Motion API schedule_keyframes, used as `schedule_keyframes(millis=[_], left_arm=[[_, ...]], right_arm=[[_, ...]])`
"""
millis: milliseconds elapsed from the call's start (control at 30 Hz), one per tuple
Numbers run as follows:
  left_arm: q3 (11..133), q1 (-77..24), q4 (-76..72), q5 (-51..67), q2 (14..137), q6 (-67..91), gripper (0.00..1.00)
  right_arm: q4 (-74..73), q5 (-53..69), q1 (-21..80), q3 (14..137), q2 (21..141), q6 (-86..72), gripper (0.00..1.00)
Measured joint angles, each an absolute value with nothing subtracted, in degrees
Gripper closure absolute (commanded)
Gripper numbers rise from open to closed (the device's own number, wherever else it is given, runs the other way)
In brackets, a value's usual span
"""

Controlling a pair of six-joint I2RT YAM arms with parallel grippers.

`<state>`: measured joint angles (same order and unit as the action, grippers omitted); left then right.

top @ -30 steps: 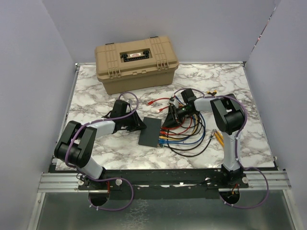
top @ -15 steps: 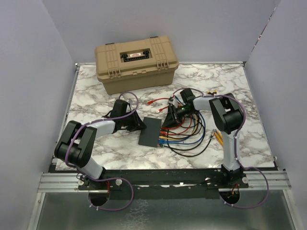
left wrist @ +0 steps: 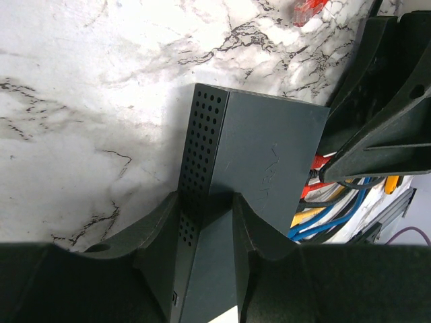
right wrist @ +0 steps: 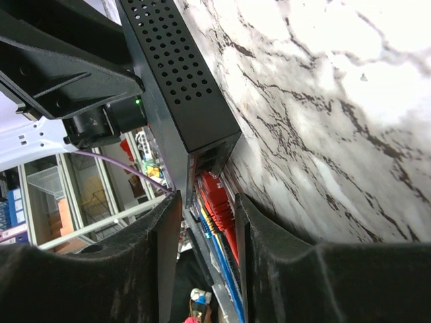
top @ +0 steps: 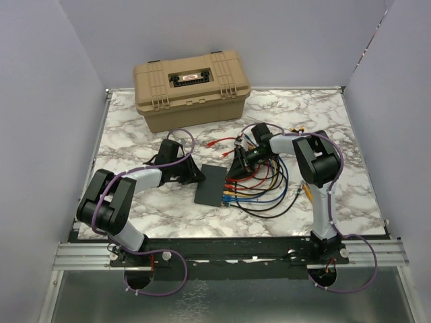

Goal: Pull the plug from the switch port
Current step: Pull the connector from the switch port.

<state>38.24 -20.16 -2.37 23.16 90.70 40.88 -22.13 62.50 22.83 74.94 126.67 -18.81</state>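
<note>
The switch [top: 211, 185] is a thin matte-black box lying flat on the marble table. My left gripper [top: 196, 176] is shut on its left edge. In the left wrist view the fingers [left wrist: 161, 232] pinch the perforated side and top face of the switch [left wrist: 269, 148]. A row of red, yellow and blue plugs sits in the right edge. My right gripper [top: 236, 173] is at that edge. In the right wrist view it [right wrist: 207, 229] straddles the red plug [right wrist: 222, 202] still seated in the switch [right wrist: 175, 87], with a gap on the left side.
A large tan toolbox [top: 192, 87] stands at the back. Red, blue, yellow and black cables [top: 264, 192] loop right of the switch. A loose red plug [top: 215, 142] lies behind it and yellow-tipped cable ends [top: 306, 192] lie by the right arm.
My right gripper has edged a little left, closer onto the port edge of the switch. The left gripper and the switch have stayed put.
</note>
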Motion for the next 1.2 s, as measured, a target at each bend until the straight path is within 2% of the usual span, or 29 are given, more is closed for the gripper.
schedule_keyframes(millis=[133,233,333,633,1033,1200], left_arm=[[38.54,-20.16,-2.00,23.16,91.07,40.86,0.69],[38.68,-20.16,-1.85,23.16,91.15,40.86,0.69],[38.89,-20.16,-1.58,23.16,91.29,40.86,0.69],[39.38,-20.16,-1.02,23.20,91.61,40.80,0.69],[39.59,-20.16,-0.82,23.20,91.79,40.62,0.71],[39.55,-20.16,-0.93,23.20,91.83,40.58,0.80]], right_arm=[[-22.68,62.52,22.92,75.40,126.85,-19.20,0.58],[-22.98,62.54,22.94,75.79,127.13,-19.11,0.65],[-22.96,62.67,23.00,76.34,127.85,-18.31,0.69],[-23.38,62.67,23.57,77.78,128.90,-17.87,0.70],[-22.90,64.73,23.40,78.22,130.23,-14.61,0.99],[-22.85,65.28,23.35,78.39,130.50,-14.28,1.00]])
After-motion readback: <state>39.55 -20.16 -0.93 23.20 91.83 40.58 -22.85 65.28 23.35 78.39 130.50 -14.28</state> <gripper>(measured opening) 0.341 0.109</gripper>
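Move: Just beyond the right fingertips sits the red plug in the switch's port nearest the far end, about 1 cm left and 1 cm lower. The next red plug is about 3 cm nearer the base, and the loose red plug about 8 cm ahead and 3 cm left of the right hand. The switch's middle lies 7 cm left, 2 cm back. From the left hand, the plug to be pulled is some 10 cm right, level fore and aft; the switch's middle is 4 cm right, 2 cm back. Easing about 1 cm left and down along the red plug towards the port face, the right hand draws its part-open fingers in stepwise, then closes them nearly shut to pinch the plug from both sides, with only a few degrees of wrist turn. The left hand stays in place, its fingers still straddling the switch's left edge to brace it. ##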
